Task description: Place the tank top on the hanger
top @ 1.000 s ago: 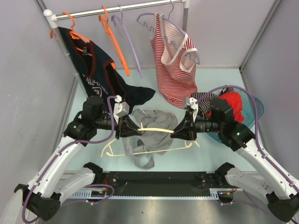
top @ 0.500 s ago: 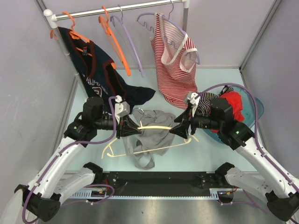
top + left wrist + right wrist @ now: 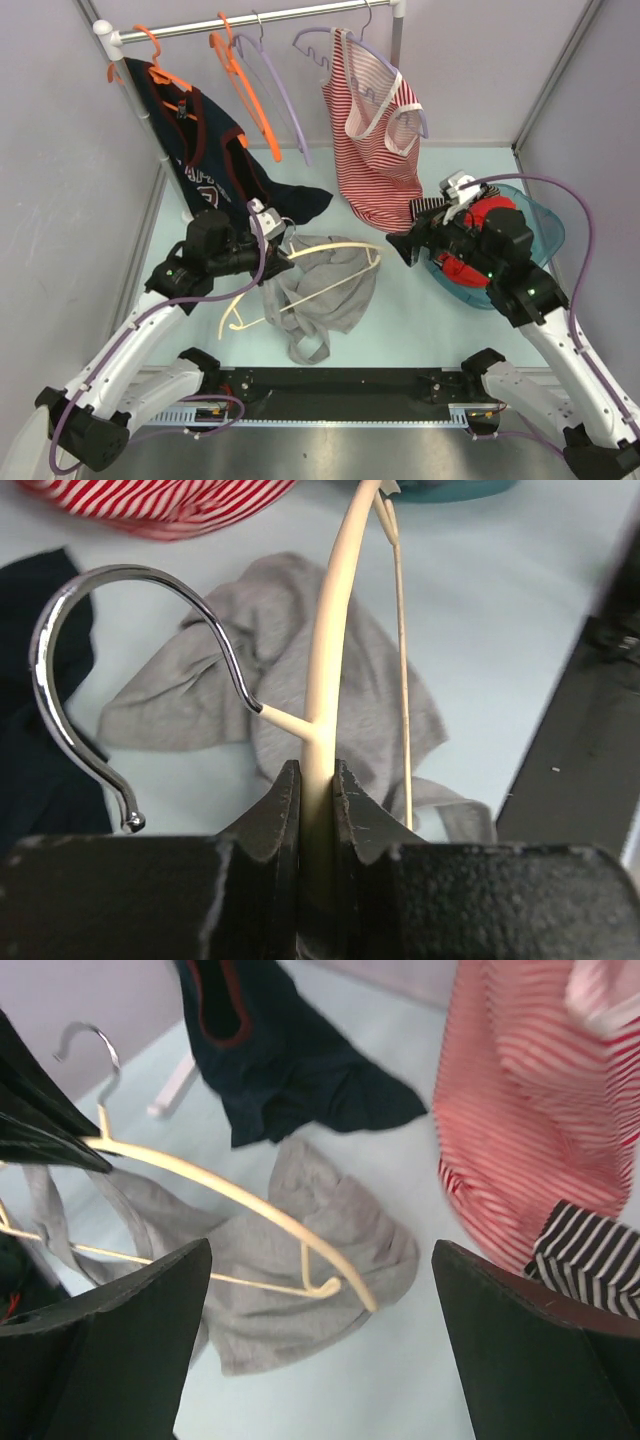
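Observation:
The cream hanger (image 3: 340, 241) is held at its neck, beside the metal hook (image 3: 60, 670), by my left gripper (image 3: 283, 256), which is shut on it. In the left wrist view the hanger (image 3: 330, 650) runs straight out from between the jaws of that gripper (image 3: 317, 780). The grey tank top (image 3: 325, 295) lies crumpled on the table under the hanger. My right gripper (image 3: 400, 246) is wide open and empty, a short way right of the hanger's free end (image 3: 340, 1285). The right wrist view shows the tank top (image 3: 330, 1250) below and between its fingers.
A rail (image 3: 260, 20) at the back carries orange hangers (image 3: 245, 95), lilac hangers (image 3: 285, 100), a red-and-white striped top (image 3: 375, 150) and a navy top (image 3: 215, 150). A teal basket (image 3: 548, 232) of clothes sits under the right arm. The rack's post (image 3: 150, 140) stands at left.
The right gripper has let go of the hanger's right end, opened wide and drawn back to the right. The left gripper has swung the hanger, so its free end now points further back.

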You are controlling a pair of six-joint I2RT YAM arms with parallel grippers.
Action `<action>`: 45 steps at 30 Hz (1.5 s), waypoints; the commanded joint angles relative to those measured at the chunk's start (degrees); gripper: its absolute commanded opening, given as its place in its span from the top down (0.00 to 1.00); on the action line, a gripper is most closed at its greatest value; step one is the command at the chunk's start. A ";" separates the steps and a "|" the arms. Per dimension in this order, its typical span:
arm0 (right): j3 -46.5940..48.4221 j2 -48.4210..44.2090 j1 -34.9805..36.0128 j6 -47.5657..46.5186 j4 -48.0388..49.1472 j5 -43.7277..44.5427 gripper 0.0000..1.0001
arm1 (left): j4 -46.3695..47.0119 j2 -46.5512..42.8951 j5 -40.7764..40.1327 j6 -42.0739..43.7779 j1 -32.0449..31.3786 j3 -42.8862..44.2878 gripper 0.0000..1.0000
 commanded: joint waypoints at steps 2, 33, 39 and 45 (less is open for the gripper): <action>0.54 -2.12 0.33 4.96 4.81 2.31 0.05 | 5.18 -2.61 -14.40 -2.90 -0.09 -2.35 1.00; -7.55 42.78 48.06 31.95 13.43 30.34 0.31 | 5.80 -5.87 -24.61 -5.01 -0.09 -4.21 1.00; -8.26 44.11 45.60 33.71 12.12 29.28 0.58 | 5.80 -6.48 -25.23 -4.92 0.00 -4.21 1.00; -10.63 41.04 40.86 32.75 8.43 29.19 1.00 | 6.15 -7.89 -26.28 -5.10 -0.09 -4.64 1.00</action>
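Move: My left hand holds the wooden hanger, whose free end is roughly 3 cm ahead of my empty right hand, 7 cm to its left and 9 cm below. The gray tank top's near strap end lies on the table about 12 cm back, 17 cm left and 29 cm down from that right hand, with the clothes basket some 12 cm ahead and 21 cm right. From my left hand, the strap end is about 8 cm back, 4 cm right and 19 cm down. After a slight lift I plunge my open right hand nearly 30 cm down, sweeping it about 17 cm left and 12 cm back to the tank top's near strap end, tipping the fingers down and finally closing them to pinch the cloth. Meanwhile my left hand keeps its grip on the hanger, easing left and forward and turning it about 25 degrees counter-clockwise, its free end swinging away from the basket. ##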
